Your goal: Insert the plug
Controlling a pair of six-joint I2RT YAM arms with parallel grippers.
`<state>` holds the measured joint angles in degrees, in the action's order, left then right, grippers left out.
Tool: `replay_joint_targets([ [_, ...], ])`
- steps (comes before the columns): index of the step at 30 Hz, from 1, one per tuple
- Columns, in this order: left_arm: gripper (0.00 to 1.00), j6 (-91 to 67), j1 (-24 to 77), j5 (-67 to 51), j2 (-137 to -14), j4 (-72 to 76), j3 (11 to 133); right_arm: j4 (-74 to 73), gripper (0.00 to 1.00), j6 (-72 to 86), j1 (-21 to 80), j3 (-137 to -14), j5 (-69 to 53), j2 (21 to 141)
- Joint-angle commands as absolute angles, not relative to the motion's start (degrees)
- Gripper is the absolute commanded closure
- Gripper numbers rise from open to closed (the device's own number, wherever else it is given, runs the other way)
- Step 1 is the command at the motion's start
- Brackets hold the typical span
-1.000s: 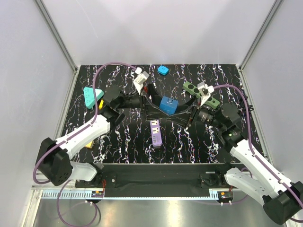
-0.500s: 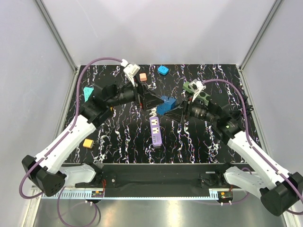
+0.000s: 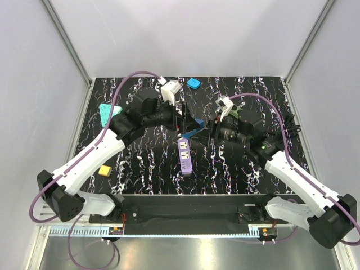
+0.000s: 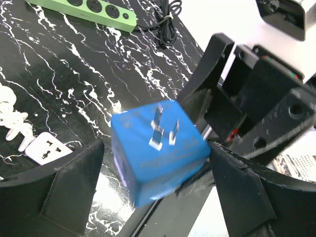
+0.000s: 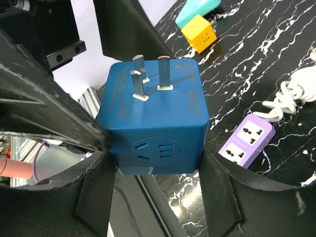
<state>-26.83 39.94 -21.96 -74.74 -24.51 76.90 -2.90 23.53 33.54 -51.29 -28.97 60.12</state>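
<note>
The plug is a blue cube with three metal prongs on its top face. My right gripper is shut on it, one finger pressed to each side. In the top view the plug hangs above the table just beyond the purple power strip. My left gripper faces the right gripper and is open around the same plug. Its left finger stands clear of the cube. Its right finger is close beside it. The strip's sockets face up.
A green power strip with a black cord lies at the back right. A teal adapter and a yellow cube are on the left. A small blue piece sits at the far edge. White walls enclose the table.
The left arm has swung and re-posed while its gripper stayed around the plug, with its jaws slightly narrower. The right gripper has shifted a little left with the plug in it.
</note>
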Motion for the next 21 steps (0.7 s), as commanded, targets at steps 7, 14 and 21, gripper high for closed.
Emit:
replay_joint_targets([
  [7,0.25,-27.0,42.0,-15.7,-77.3,-28.6,81.1,-1.5,1.0,23.0,36.2,-55.5,-24.3,61.7],
  [14,0.96,-25.2,42.1,-13.9,-76.2,-30.4,79.6,-3.0,0.81,24.0,36.3,-56.3,-23.0,62.8],
  [21,1.0,-26.2,33.3,-31.3,-72.5,-22.8,76.3,-3.3,0.0,24.5,36.2,-55.5,-27.5,60.2],
])
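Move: The blue plug, still pinched in the right fingers with its middle about 1 cm ahead and 2 cm left of that hand, sits between the open left fingers, roughly 3 cm right of the left hand, 1 cm ahead and 1 cm below. From the left hand, the purple power strip lies some 26 cm below and 4 cm left, about level fore and aft. The coiled white cord lies about 15 cm ahead, 4 cm left and equally far below. Take the plug over in the left gripper: sink the left hand about 2.5 cm with the plug, closing its fingers on the plug's sides on the way down. Let the right hand sink alongside by some 2 cm, edging about 1 cm left and keeping its pinch; once the left holds, spread the right fingers wide to let go, and ease the left hand about 1 cm left. ##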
